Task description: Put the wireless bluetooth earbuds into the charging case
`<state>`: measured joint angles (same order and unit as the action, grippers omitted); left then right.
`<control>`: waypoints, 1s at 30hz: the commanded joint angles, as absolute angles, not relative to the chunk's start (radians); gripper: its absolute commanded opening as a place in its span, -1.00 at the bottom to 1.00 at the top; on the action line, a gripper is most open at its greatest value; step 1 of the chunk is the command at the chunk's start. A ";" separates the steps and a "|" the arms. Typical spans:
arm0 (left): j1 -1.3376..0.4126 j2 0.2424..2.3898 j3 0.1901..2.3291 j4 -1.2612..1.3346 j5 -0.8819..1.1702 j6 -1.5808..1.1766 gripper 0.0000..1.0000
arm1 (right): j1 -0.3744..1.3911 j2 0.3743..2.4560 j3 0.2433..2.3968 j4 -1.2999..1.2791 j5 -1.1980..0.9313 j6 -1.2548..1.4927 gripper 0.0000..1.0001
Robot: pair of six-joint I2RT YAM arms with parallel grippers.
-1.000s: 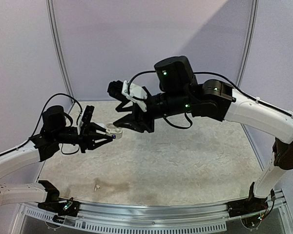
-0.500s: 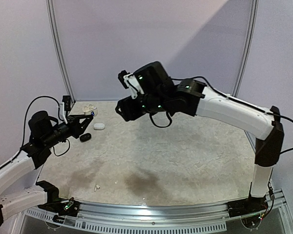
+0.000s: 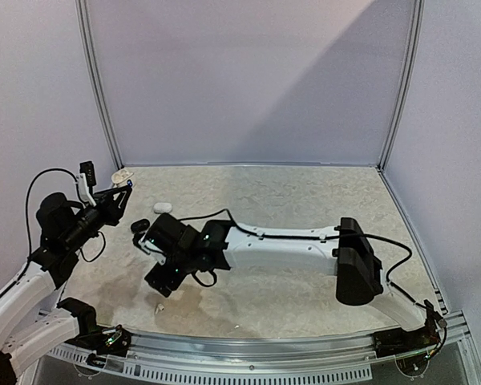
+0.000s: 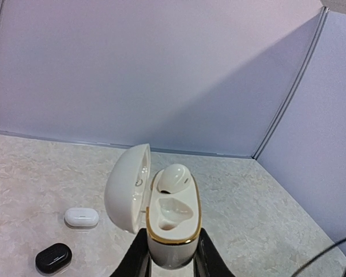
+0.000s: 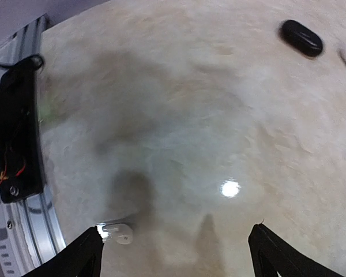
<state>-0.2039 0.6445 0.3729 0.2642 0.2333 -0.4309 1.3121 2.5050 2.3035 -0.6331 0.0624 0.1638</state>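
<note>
My left gripper [image 4: 172, 261] is shut on the body of an open cream charging case with a gold rim [image 4: 172, 222]. Its lid [image 4: 127, 187] hangs open to the left. One white earbud [image 4: 174, 176] sits in the far socket; the near socket is empty. In the top view this gripper [image 3: 120, 189] holds the case [image 3: 123, 175] up at the far left. My right gripper [image 3: 162, 285] is low over the front left of the table. It is open and empty [image 5: 176, 254]. A white stemmed earbud [image 5: 118, 232] lies on the table just inside its left finger, also seen in the top view [image 3: 159, 306].
A closed white pill-shaped case [image 3: 162, 207] and a closed black case [image 3: 139, 225] lie at the left of the table; both show in the left wrist view [image 4: 81, 217] [image 4: 53, 257]. The table's front metal rail [image 5: 23, 144] with the left arm's base is close beside my right gripper.
My right arm has swung from high above the table's back down to the front left, over the loose earbud. My left arm has drawn back left with the open case.
</note>
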 commanded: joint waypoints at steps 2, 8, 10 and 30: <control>-0.180 0.672 0.353 0.305 0.239 -0.412 -1.00 | 1.322 2.557 2.281 -0.471 -0.172 -0.059 0.81; -0.181 0.638 0.338 0.304 0.254 -0.380 -1.00 | 1.345 2.550 2.160 -0.380 -0.142 -0.017 0.81; -0.184 0.629 0.324 0.321 0.257 -0.385 -1.00 | 1.357 2.554 2.141 -0.352 -0.129 -0.008 0.81; -0.233 0.571 0.296 0.330 0.240 -0.383 -1.00 | 1.400 2.620 2.113 -0.358 -0.005 0.022 0.25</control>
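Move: The loose white earbud lies on the table below the right hand, roughly 7 cm back, 2 cm to its left and 9 cm down. Beyond this earbud stand two closed cases: the black case some 28 cm farther out and 11 cm to the left of it, the small white case about 37 cm farther out and 5 cm left of it. From the left hand this earbud is about 18 cm back, 6 cm right and 25 cm below. Down and back, about 7 cm each way, with some 3 cm to the left, the right hand comes in over the loose earbud near the table's front edge: a quick sweep back first, then a slower sinking. Its wrist turns some 15 degrees counter-clockwise early on, and the wide-open fingers narrow partly late in the descent, one to each side of the earbud, with no touch to be seen. ##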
